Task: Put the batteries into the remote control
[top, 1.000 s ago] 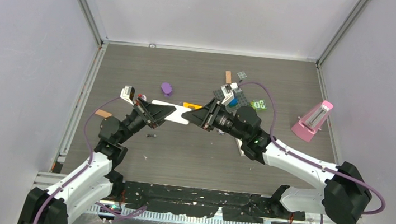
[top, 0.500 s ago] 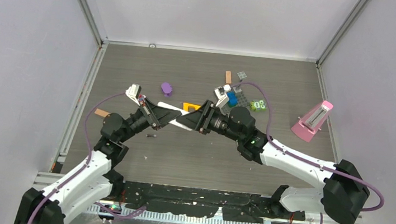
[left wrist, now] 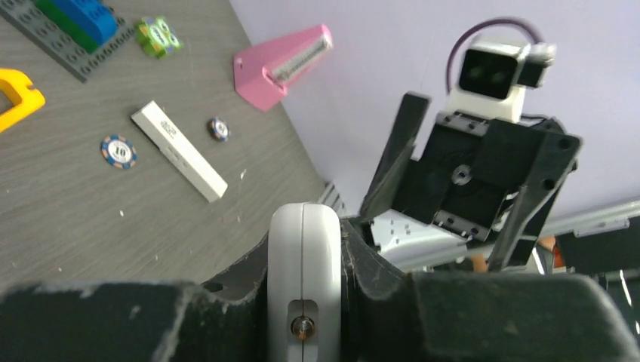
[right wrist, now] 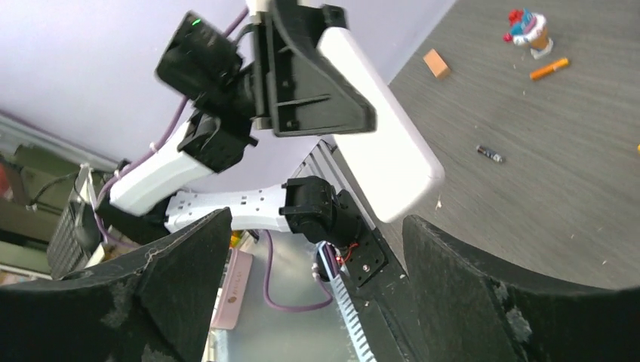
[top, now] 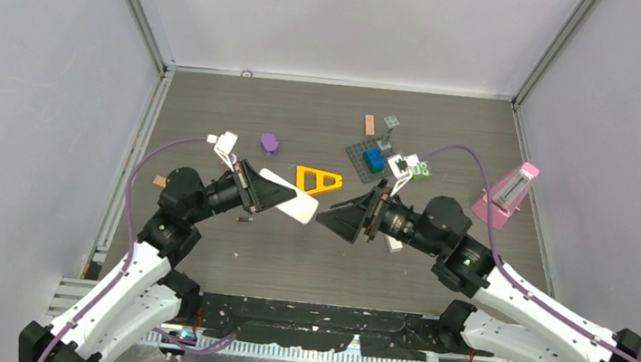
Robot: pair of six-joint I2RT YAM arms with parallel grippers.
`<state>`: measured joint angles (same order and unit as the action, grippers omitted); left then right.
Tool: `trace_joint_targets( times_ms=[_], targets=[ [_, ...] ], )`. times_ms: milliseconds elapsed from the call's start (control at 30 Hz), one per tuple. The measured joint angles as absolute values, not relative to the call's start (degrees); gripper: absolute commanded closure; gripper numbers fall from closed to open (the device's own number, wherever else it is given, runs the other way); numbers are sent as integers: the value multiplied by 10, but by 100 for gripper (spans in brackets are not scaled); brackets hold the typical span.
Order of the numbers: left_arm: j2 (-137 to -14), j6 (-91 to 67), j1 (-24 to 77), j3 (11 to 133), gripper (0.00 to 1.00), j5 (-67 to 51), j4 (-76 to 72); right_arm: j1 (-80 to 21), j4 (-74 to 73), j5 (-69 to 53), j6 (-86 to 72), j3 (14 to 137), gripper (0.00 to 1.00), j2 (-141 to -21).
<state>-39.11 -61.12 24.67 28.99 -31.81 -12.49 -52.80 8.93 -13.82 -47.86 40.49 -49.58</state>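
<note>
My left gripper (top: pixel 271 195) is shut on the white remote control (top: pixel 286 198) and holds it above the table, its free end pointing right. In the left wrist view the remote (left wrist: pixel 304 260) sits edge-on between the jaws of my left gripper (left wrist: pixel 304 249). My right gripper (top: pixel 329 219) is open and empty, just right of the remote's tip, facing it. The right wrist view shows my right gripper (right wrist: pixel 317 241) with jaws wide apart, and the remote (right wrist: pixel 377 143) ahead of it. One dark battery (top: pixel 245 219) lies on the table under the left gripper; it also shows in the right wrist view (right wrist: pixel 490 154). The other batteries are out of view.
A white bar (left wrist: pixel 179 151) and two poker chips (left wrist: pixel 118 150) lie under the right arm. An orange triangle (top: pixel 317 180), a grey brick plate (top: pixel 365 156), a purple piece (top: pixel 269 143) and a pink metronome (top: pixel 505 195) sit further back. An orange stick (right wrist: pixel 549 69) lies at the left.
My right gripper has let go of the remote, opened and pulled back to the right. My left gripper still holds the remote and has drawn it slightly left.
</note>
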Motion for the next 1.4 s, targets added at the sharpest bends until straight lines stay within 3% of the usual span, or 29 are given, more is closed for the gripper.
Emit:
trace_joint_targets(
  times_ms=[200,500,867,1400],
  targets=[
    [-425,-566,246,347,100,-434,-90,-528,25,-176,-385,407,15,-436],
    [-456,-434,246,433,100,-595,8,-528,-103,-241,-223,471,20,-470],
    [-446,-414,246,432,100,-623,30,-543,-140,-319,-140,543,22,-548],
    [-425,-415,244,430,100,-677,-14,-606,-108,-294,-141,580,49,-643]
  ],
)
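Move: The white remote is still held in the left pads, its middle practically at that hand point. From the right hand its middle lies about 8 cm left and 4 cm ahead, roughly level. On the table some 22 cm below the right hand, the yellow triangle is about 21 cm ahead and 5 cm left, the white bar 8 cm ahead and 17 cm right, and the loose battery 8 cm ahead and 24 cm left. Left draws the held remote 10 cm back, turning clockwise; right goes 5 cm back, then left, narrowing around its end. ##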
